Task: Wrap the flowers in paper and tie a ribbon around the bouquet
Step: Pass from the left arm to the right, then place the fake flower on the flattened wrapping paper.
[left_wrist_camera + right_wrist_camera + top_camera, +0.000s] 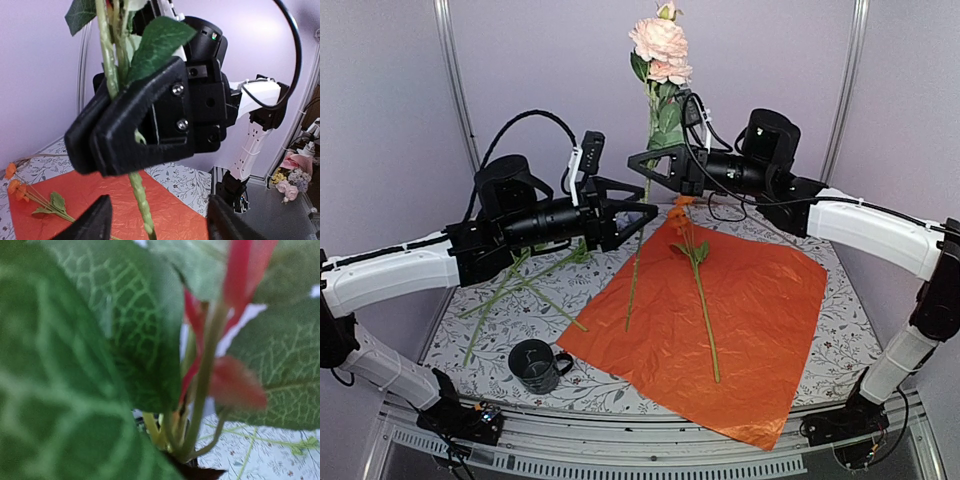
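My right gripper point(646, 163) is shut on the stem of a peach rose point(660, 45) and holds it upright above the table's far side. The stem point(142, 205) hangs down between the fingers point(97, 220) of my open left gripper point(640, 215), which do not touch it. The orange-red paper point(720, 320) lies flat on the table with an orange-headed flower point(695, 260) on it. More flowers' green stems point(515, 285) lie left of the paper. Leaves point(100, 340) fill the right wrist view. A thin tan strand point(31, 160), perhaps the ribbon, curves at the table's far edge. No wrapped bouquet shows.
A black mug point(538, 365) stands near the front edge, left of the paper. The tablecloth point(840, 340) has a leafy print. Black cables point(725, 210) hang behind the right arm. More flower heads point(292, 175) lie off the table to the right.
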{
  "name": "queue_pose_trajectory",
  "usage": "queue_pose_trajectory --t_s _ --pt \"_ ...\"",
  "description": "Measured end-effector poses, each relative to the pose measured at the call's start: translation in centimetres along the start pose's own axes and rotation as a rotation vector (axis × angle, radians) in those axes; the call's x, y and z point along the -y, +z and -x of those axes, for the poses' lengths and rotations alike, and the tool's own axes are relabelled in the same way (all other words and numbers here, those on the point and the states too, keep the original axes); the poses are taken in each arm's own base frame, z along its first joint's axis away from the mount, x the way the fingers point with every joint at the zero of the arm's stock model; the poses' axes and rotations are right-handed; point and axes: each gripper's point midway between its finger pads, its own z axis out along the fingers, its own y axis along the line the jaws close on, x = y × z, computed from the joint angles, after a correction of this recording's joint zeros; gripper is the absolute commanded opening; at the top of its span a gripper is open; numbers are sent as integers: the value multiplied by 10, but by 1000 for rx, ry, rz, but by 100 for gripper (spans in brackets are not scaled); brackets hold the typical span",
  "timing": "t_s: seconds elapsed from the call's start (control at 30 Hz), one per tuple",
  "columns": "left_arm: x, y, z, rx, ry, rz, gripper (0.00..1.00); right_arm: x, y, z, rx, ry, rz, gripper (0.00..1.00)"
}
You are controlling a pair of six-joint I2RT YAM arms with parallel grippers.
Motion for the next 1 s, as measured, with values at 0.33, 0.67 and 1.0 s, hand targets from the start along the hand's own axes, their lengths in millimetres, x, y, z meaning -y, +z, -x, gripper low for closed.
queue_pose_trajectory --t_s 0.33,0.67,1.0 --pt "-76 -16 -17 -172 -26 266 89 129 -97 -17 -198 258 -658 0" --pt "-186 -42 -88 -506 -180 654 94 248 -197 -201 -673 582 -1116 0" --pt "-218 -71 -179 -808 -272 838 98 289 -239 -281 -836 705 -1250 11"
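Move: The right hand already holds the upright peony stem; the orange flower, beside which it will be laid, has its middle about 13 cm ahead, 13 cm to the right and 42 cm below. The paper's middle lies some 6 cm ahead, 15 cm right and equally low. From the left hand, just opened around the stem, the blue flower's middle is roughly 20 cm ahead, 22 cm left and 37 cm below, the orange flower's about 15 cm ahead, 15 cm right. The peony, still pinched in the right fingers, is swung forward and right over the paper, then mostly straight down, some 40 cm in all, beside the orange flower, as the wrist turns the fingers from pointing left to pointing down. The left hand opens wider and leaves the stem, going down about 22 cm, forward and left towards the blue flower, its fingers tipping downward. ##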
